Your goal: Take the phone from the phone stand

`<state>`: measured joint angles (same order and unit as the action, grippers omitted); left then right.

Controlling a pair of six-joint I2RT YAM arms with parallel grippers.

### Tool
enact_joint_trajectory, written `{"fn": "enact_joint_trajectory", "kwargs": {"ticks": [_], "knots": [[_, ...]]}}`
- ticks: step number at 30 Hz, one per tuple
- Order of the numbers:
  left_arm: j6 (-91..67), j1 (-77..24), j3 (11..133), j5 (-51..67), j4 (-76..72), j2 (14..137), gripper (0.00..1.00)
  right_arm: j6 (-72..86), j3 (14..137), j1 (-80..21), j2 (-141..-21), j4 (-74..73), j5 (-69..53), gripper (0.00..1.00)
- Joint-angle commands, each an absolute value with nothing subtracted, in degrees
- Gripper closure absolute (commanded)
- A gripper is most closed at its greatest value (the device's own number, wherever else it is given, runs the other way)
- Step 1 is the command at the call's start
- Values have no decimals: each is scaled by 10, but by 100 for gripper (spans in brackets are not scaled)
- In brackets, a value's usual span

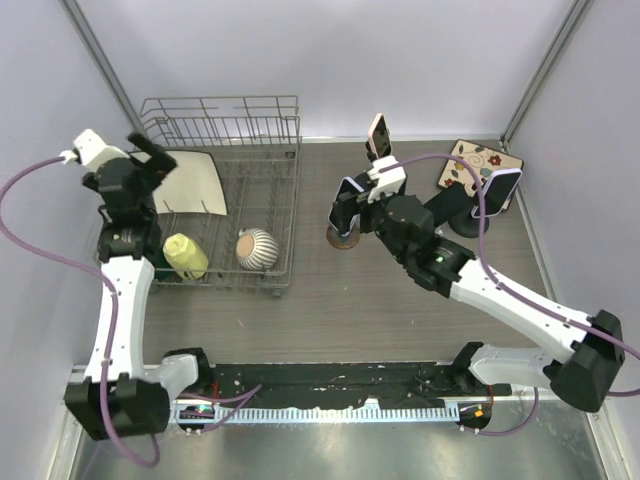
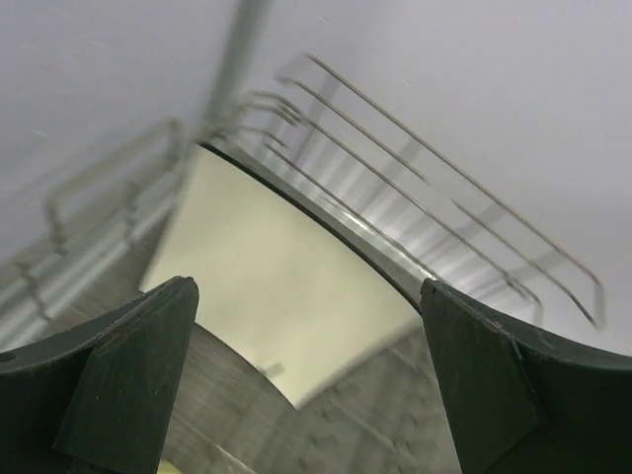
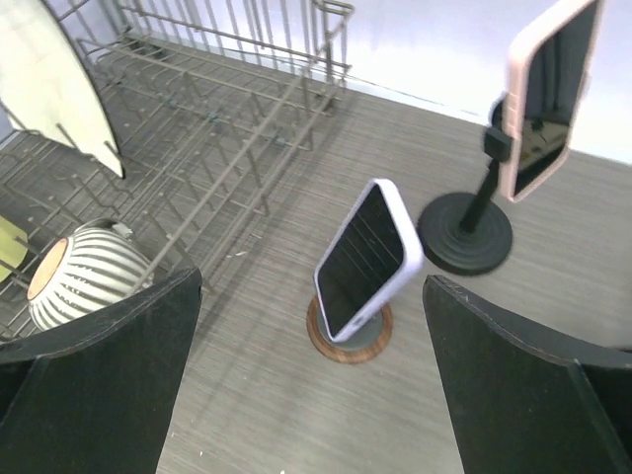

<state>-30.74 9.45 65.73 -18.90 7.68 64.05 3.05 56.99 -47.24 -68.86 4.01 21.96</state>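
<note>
A phone in a lavender case (image 3: 370,259) leans tilted on a stand with a round wooden base (image 3: 349,336). My right gripper (image 3: 311,296) hangs open above it, touching nothing; from above, the gripper (image 1: 352,212) partly covers this phone (image 1: 350,186). Behind stands a pink-cased phone (image 3: 546,94) clamped on a black stand (image 3: 466,235). A third phone (image 1: 497,192) sits on a black stand at the right. My left gripper (image 1: 150,152) is raised over the dish rack, open and empty, its jaws (image 2: 308,296) framing a cream plate (image 2: 267,296).
A wire dish rack (image 1: 270,130) fills the left half, holding the cream plate (image 1: 195,180), a striped bowl (image 1: 258,248) and a yellow-green item (image 1: 185,255). A patterned mat (image 1: 478,160) lies at the back right. Walls close in on three sides.
</note>
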Motion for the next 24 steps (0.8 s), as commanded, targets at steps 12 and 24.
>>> {"fn": "enact_joint_trajectory", "kwargs": {"ticks": [12, 24], "knots": [[-142, -135, 542, 40, 208, 467, 0, 168, 591, -358, -677, -72, 146, 1], [-129, -178, 432, 12, 142, 316, 0, 135, 564, -299, -762, 75, 32, 8]]}}
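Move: The phone on the middle stand is about 14 cm ahead of the right hand, nearly in line with it sideways, and some 17 cm below. The far phone stands about 19 cm beyond that phone and 7 cm to its right; the striped cup in the rack is roughly 21 cm to its left and 2 cm nearer. From the left hand, up by the white board, the middle phone lies about 47 cm to the right, 9 cm ahead and 24 cm lower. The right hand, fingers staying wide open, first slips about 6 cm to the right, then sinks some 7 cm while easing forward about 4 cm and coming a little back left, tipping its fingers down by roughly 15 degrees as it nears the middle phone without reaching it. The empty, open left hand leaves the white board, sweeping some 20 cm right, then mostly back towards its base and lower, turning clockwise about 50 degrees until it faces across the front of the rack towards the phone side. ##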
